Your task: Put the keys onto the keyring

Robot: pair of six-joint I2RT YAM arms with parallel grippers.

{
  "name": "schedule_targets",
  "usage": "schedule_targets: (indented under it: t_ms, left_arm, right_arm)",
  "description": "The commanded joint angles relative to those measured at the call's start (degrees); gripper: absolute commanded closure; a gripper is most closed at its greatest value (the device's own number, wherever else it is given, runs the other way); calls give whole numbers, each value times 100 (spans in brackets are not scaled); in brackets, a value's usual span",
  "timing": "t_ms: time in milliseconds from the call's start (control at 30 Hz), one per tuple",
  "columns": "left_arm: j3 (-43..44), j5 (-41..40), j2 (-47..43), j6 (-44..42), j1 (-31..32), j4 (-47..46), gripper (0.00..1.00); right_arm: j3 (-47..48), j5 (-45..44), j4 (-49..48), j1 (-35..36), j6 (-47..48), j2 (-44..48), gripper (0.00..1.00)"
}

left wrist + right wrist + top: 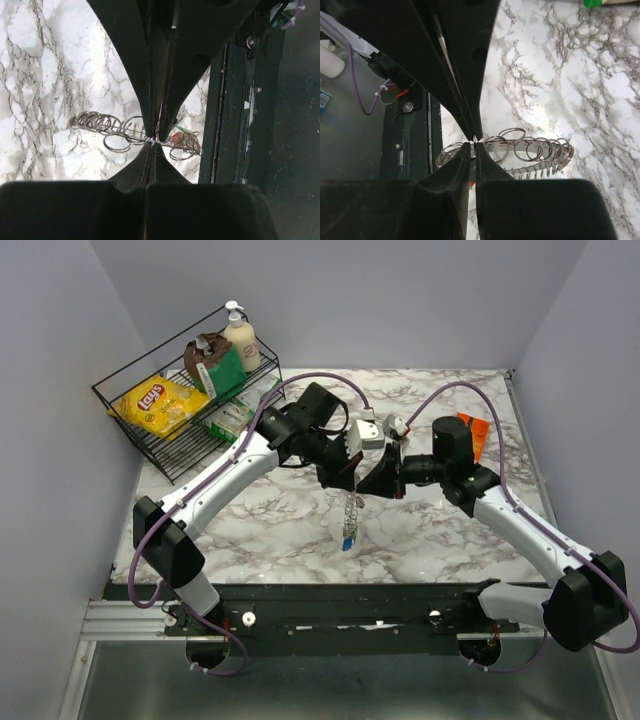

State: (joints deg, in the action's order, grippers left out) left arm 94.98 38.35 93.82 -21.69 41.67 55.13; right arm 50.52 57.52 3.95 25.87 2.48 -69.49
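Observation:
The keyring (pixel 352 506) hangs over the middle of the marble table between both grippers, with a blue key (pixel 348 541) dangling from its low end. In the left wrist view my left gripper (pixel 155 140) is shut on the keyring (pixel 115 129); it carries many small wire loops and a red key head (pixel 177 136) shows just past the fingers. In the right wrist view my right gripper (pixel 474 144) stands a narrow slit apart around the toothed band of the keyring (pixel 530 146). My left gripper (pixel 343 472) and right gripper (pixel 368 480) meet tip to tip.
A black wire basket (pixel 125 425) at the back left holds a yellow chips bag (pixel 160 403), a pump bottle (pixel 240 338) and other packets. An orange object (pixel 476 430) lies at the back right. The dark mounting rail (pixel 350 605) runs along the near table edge.

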Motion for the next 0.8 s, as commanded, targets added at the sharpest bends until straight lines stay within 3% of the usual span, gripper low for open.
schedule_targets:
  t_ms: [0, 100, 300, 767]
  left_arm:
    - [-260, 190, -267, 121, 43, -485, 100]
    - [-532, 164, -478, 270, 43, -889, 100]
    - [-1226, -134, -961, 622, 8, -1908, 100]
    - [-2773, -249, -2157, 1492, -273, -4159, 100]
  right_arm:
    - [37, -30, -219, 32, 7, 313, 68]
    - [37, -144, -228, 24, -2, 393, 56]
    - [2, -425, -228, 23, -55, 560, 46]
    - [-139, -698, -271, 15, -99, 850, 52]
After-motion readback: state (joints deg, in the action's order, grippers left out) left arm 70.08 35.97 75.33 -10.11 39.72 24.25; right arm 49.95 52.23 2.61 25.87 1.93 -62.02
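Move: The keyring hangs from the closed fingers of my left hand, gripped near its top, its middle about 5 cm below and straight under them. Its blue, red and green keys hang lower, some 10 cm below that hand and 2 cm back. My right hand's fingertips meet the left's at the same spot, already loosening: from there too the keyring's middle is about 5 cm below, and the keys 10 cm below and 2 cm back. I open my right fingers to about half, let go of the keyring and lift that hand some 3 cm, easing slightly to the right. My left hand keeps its pinch: it sinks about 1.5 cm, then rises nearly 4 cm and edges left, tilting some 20 degrees so its fingers point flatter and swing forward. ##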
